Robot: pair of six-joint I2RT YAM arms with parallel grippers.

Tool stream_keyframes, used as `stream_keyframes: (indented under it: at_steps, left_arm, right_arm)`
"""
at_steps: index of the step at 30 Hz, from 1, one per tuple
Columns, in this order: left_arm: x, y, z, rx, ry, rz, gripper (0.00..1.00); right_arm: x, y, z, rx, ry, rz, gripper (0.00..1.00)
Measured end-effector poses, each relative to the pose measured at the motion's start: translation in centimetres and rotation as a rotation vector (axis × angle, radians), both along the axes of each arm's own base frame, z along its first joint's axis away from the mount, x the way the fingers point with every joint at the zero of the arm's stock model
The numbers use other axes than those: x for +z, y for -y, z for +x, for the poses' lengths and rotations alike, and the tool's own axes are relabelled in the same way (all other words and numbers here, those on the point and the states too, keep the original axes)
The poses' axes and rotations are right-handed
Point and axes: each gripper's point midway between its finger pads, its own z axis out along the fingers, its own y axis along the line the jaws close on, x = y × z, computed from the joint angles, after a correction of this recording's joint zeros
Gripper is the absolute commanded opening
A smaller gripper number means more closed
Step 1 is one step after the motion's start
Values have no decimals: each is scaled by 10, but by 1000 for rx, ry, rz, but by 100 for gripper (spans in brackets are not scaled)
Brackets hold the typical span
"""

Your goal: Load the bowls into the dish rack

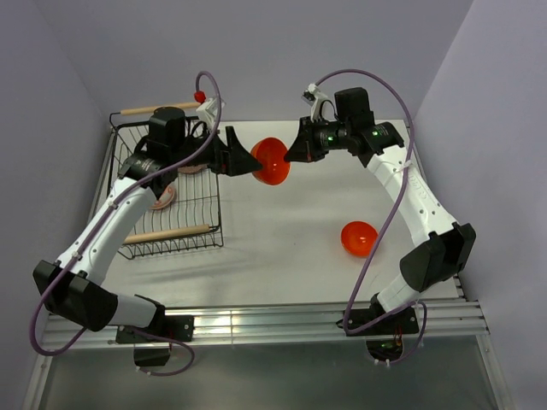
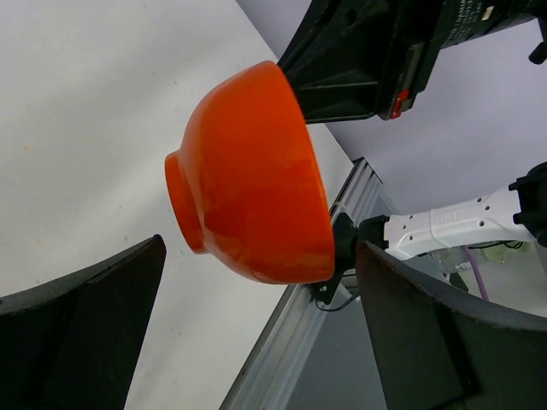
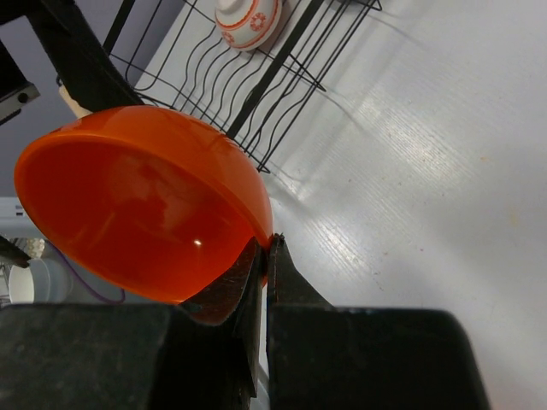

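A glossy orange bowl (image 1: 272,161) hangs tipped on its side above the table, just right of the dish rack (image 1: 215,205). My right gripper (image 3: 268,248) is shut on its rim, one finger inside and one outside the bowl (image 3: 128,205). My left gripper (image 2: 261,248) is open, its fingers (image 2: 94,307) wide on either side of the bowl's (image 2: 252,184) lower edge without touching it. A second orange bowl (image 1: 359,238) sits on the table at the right. In the rack (image 3: 256,94) lie a red-and-white patterned bowl (image 3: 248,19) and a pinkish bowl (image 1: 162,198).
The rack has a wooden rod handle at its far end (image 1: 158,108) and near end (image 1: 167,234). Purple walls close the table on the left, back and right. A metal rail (image 1: 282,320) runs along the near edge by the arm bases.
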Motion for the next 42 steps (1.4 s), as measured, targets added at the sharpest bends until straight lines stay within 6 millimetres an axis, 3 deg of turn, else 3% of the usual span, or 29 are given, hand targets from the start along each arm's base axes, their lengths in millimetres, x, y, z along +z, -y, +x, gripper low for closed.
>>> stream_keyframes:
  at_steps: [8, 17, 20, 29, 30, 31, 33, 35, 38, 42]
  left_arm:
    - [-19, 8, -7, -9, -82, -1, 100]
    - [-18, 14, -3, 1, -102, -48, 97]
    - [-26, 15, -3, 5, -129, -53, 88]
    - [-29, 14, -4, 17, -164, -66, 18]
    - [-30, 14, -4, 16, -166, -66, 5]
    - [-30, 14, -4, 16, -165, -66, 0]
    - [-30, 14, -4, 16, -165, -66, 0]
    - [-29, 14, -4, 16, -164, -65, 0]
    - [-31, 14, -5, 19, -173, -60, 0]
    - [-34, 13, -5, 27, -178, -48, 0]
  right_arm:
    - [1, -11, -8, 31, 3, 3, 0]
    - [1, -19, -14, 57, 2, 3, 0]
    - [1, -21, -16, 62, 2, 4, 0]
    - [0, -19, -15, 54, 2, -6, 0]
    - [-1, -19, -15, 52, 0, -8, 3]
    - [-1, -19, -15, 52, 1, -8, 7]
    - [-1, -19, -15, 52, -1, -8, 21]
    - [0, -20, -16, 54, -7, -2, 43]
    - [3, -21, -16, 61, -1, 5, 54]
    - [6, -22, -16, 61, 2, 11, 60]
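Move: The red bowl hangs by its rim from the right fingers. Its middle lies about 6 cm to the right of the left hand's open fingers and 3 cm below them, and some 5 cm to the left and 1 cm back of the right hand. The dish rack's middle is roughly 25 cm left of the left hand and 10 cm farther out. The second red bowl, on the table, sits around 21 cm right and 8 cm back of the right hand. Sinking about 3 cm and easing slightly right, the left hand rolls some 10 degrees, its forward side dipping, and brings its open fingers around the red bowl while the right hand carries the bowl about 2 cm left and 1.5 cm back into them. The left fingers then close across it, one on the foot side and one at the rim; only after that do the right fingers open about halfway and let go. ##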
